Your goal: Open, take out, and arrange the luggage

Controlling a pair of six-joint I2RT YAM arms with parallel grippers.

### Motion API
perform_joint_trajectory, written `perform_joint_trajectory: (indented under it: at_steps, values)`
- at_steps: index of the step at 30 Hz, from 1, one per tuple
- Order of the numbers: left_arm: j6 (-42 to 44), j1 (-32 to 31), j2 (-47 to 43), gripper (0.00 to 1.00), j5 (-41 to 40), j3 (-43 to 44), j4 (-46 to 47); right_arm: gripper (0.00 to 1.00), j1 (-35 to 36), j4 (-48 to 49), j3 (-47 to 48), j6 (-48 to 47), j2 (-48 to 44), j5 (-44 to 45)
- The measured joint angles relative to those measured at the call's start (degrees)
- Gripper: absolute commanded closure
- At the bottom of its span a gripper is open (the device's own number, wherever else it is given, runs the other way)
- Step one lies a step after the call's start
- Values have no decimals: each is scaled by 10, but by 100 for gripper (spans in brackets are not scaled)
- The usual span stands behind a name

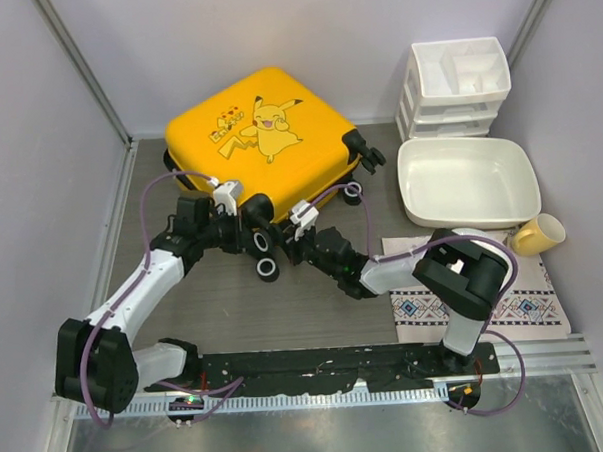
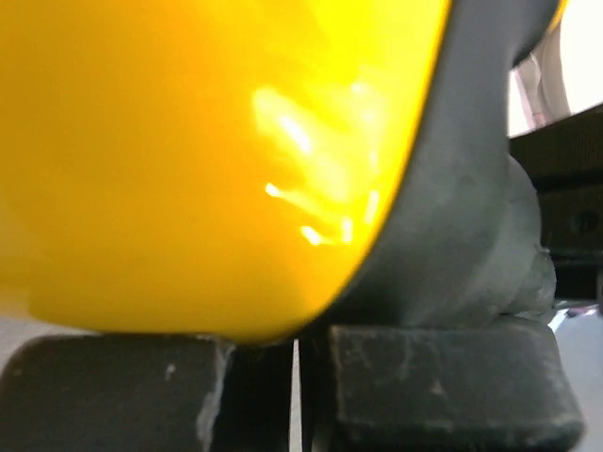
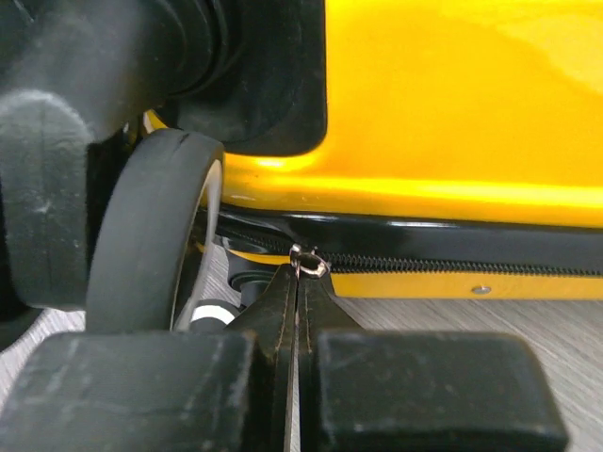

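Note:
The luggage (image 1: 263, 138) is a yellow hard-shell suitcase with a Pikachu print, lying flat and zipped shut at the back centre. My right gripper (image 1: 292, 241) is at its near edge beside the black wheels (image 1: 267, 256). In the right wrist view this gripper (image 3: 299, 377) is shut on the black zipper pull tab (image 3: 300, 297), which hangs from the black zipper band (image 3: 452, 256) next to a wheel (image 3: 155, 235). My left gripper (image 1: 249, 213) is at the near left corner. Up close it (image 2: 297, 386) is shut under the yellow shell (image 2: 188, 160); whether it pinches anything is unclear.
A white basin (image 1: 468, 182) sits right of the suitcase, with a white drawer organizer (image 1: 455, 84) behind it. A yellow mug (image 1: 537, 236) stands at the far right, and a patterned cloth (image 1: 485, 303) lies by the right arm. Grey walls close in the sides and back.

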Motion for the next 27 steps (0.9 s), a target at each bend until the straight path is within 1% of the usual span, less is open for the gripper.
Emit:
perform_joint_trajectory:
  at_steps: [4,7,9,10,11,12,14,17,19,20,24,25,27]
  values:
    - [-51,-3,7,97,-4,5,2,99,25,43,-10,-2,15,77]
    - [-83,-13,18,96,-10,17,3,99,35,68,-16,-3,24,123]
    - [-96,-27,29,85,-19,29,3,99,37,73,-18,-3,26,147]
    - [-96,-35,35,76,-23,37,3,99,37,76,-19,-3,27,158]
    - [-93,-40,38,52,-23,43,1,99,37,77,-20,-4,27,166]
    - [-85,-42,37,43,-21,52,-8,99,37,82,-24,-5,27,175]
    - [-61,-32,37,35,-8,69,-45,99,34,98,-35,-3,26,179]
    - [-12,30,35,30,63,107,-122,99,29,103,-48,-2,17,155]
    - [38,97,25,29,84,140,-164,99,23,102,-62,0,-2,134]
    - [56,141,19,28,87,157,-175,99,18,96,-71,2,-13,119]
    - [82,292,-4,27,83,211,-179,99,-1,76,-95,11,-46,87]
    - [82,317,1,27,79,225,-175,99,-8,75,-101,13,-52,76]
    - [81,343,25,27,76,256,-168,99,-23,75,-113,14,-64,54]
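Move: The yellow suitcase's near corner guard is about 4 cm ahead of the closed left hand, 3 cm to its right and 3 cm above; its near wheels are 3 cm back, 4 cm right and 5 cm below. The held zipper pull is some 9 cm right of the left hand and 1 cm ahead, nearly level. It is already between the right fingers; from that hand, the near wheels lie 4 cm left and 4 cm back, the far wheels 15 cm right and 10 cm ahead. The zipper pull stays pinched in the shut right fingers as that hand goes about 5 cm right, turning clockwise some 15 degrees, then partly back. Against the suitcase's near corner, the closed left hand first eases nearly 3 cm right, then opens wide and withdraws up, forward and some 20 cm left, clear of the case. ##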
